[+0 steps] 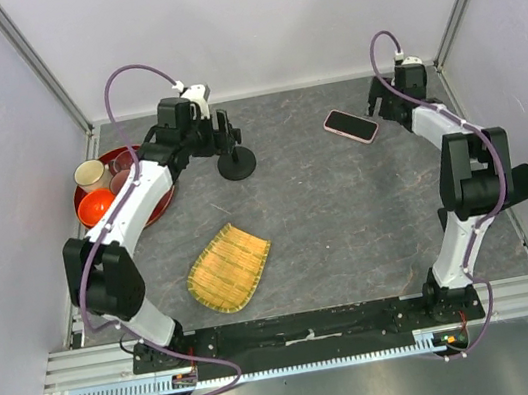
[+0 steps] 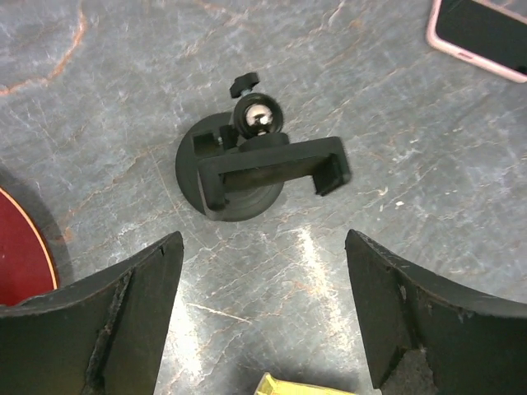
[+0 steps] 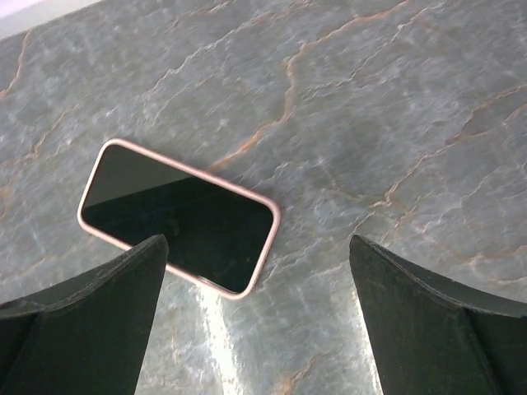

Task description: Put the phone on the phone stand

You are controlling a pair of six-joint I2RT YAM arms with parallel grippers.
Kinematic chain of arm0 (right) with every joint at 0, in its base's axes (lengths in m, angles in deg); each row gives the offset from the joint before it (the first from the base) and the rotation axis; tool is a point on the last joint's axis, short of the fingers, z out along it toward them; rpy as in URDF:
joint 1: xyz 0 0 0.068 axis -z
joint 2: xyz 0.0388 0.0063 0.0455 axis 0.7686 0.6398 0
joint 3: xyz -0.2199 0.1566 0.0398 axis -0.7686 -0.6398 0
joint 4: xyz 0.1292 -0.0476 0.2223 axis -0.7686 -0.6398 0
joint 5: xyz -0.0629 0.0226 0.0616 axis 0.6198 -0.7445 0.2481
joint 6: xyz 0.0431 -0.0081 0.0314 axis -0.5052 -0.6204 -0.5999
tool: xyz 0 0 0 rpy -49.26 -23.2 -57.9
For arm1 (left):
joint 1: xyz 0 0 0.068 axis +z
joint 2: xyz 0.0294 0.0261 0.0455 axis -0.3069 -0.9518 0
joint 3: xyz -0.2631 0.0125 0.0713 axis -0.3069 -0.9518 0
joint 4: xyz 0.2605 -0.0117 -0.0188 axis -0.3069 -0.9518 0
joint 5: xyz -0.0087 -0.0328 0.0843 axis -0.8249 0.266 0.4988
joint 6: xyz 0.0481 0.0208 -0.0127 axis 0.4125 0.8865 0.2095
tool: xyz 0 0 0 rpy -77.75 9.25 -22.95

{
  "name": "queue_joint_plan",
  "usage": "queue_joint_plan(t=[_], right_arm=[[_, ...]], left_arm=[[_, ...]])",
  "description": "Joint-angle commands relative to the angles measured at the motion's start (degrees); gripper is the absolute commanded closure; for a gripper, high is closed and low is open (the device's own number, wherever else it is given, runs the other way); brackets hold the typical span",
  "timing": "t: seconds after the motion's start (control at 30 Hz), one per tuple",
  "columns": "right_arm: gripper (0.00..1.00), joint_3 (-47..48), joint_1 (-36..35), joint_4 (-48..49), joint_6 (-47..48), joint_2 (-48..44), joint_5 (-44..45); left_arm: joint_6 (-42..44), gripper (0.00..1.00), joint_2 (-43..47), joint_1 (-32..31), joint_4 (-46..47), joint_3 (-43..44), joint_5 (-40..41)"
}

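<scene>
The phone [image 1: 350, 125], black-screened with a pale pink rim, lies flat on the grey table at the back right. In the right wrist view the phone [image 3: 177, 216] sits to the left of my open right gripper [image 3: 257, 255], whose left finger overlaps its near edge; nothing is between the fingers. The phone stand [image 1: 236, 162], a black disc base with a post and clamp, stands upright at the back centre-left. My left gripper [image 2: 263, 255] hangs open just short of the phone stand [image 2: 247, 169], holding nothing. A corner of the phone [image 2: 482, 37] shows at the top right of the left wrist view.
A red tray [image 1: 161, 202] at the back left holds a cream cup [image 1: 91, 174] and an orange bowl [image 1: 96, 206]. A yellow bamboo mat [image 1: 229, 266] lies at the front centre-left near the left arm. White walls close in the table on three sides.
</scene>
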Motion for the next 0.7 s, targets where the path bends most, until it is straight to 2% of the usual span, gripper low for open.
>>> queue_joint_plan(t=[0.0, 0.13, 0.27, 0.4, 0.67], right_arm=[[0.02, 7.2, 1.3, -3.2, -2.4, 3.5, -3.6], [0.02, 13.8, 3.4, -5.1, -8.4, 10.3, -8.5], [0.02, 14.9, 3.3, -1.2, -13.5, 14.4, -15.7], [0.02, 15.2, 3.0, -1.3, -13.6, 15.5, -13.1], [0.02, 12.4, 2.1, -1.9, -11.6, 17.1, -14.1]], left_arm=[[-2.0, 0.14, 6.8, -0.6, 0.4, -0.5, -2.5], [-2.4, 0.14, 9.3, -1.1, 1.5, -1.3, -5.6], [-4.4, 0.15, 10.4, -1.2, 1.9, -0.5, -11.6], [-6.1, 0.16, 12.2, -1.4, 2.2, -0.5, -16.4], [-7.6, 0.16, 17.1, -2.0, 5.5, -2.8, -18.7]])
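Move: Some 7 cm to the right hand's left, 3 cm ahead and 10 cm below lies the pink-rimmed phone; from that hand the phone stand is about 45 cm left and 3 cm back, and the dark phone on its folding stand 29 cm right and 25 cm back. From the left hand, the phone stand's middle is roughly 6 cm ahead, 3 cm right and 12 cm below; the pink-rimmed phone is about 12 cm ahead and 41 cm right. Reaching forward about 4 cm and then sinking some 6 cm while easing left, the right hand closes in on the pink-rimmed phone's right end, rolling its left side up and keeping its fingers wide open. The left hand, already clear and still open, rises about 10 cm and draws back and right from the phone stand. ##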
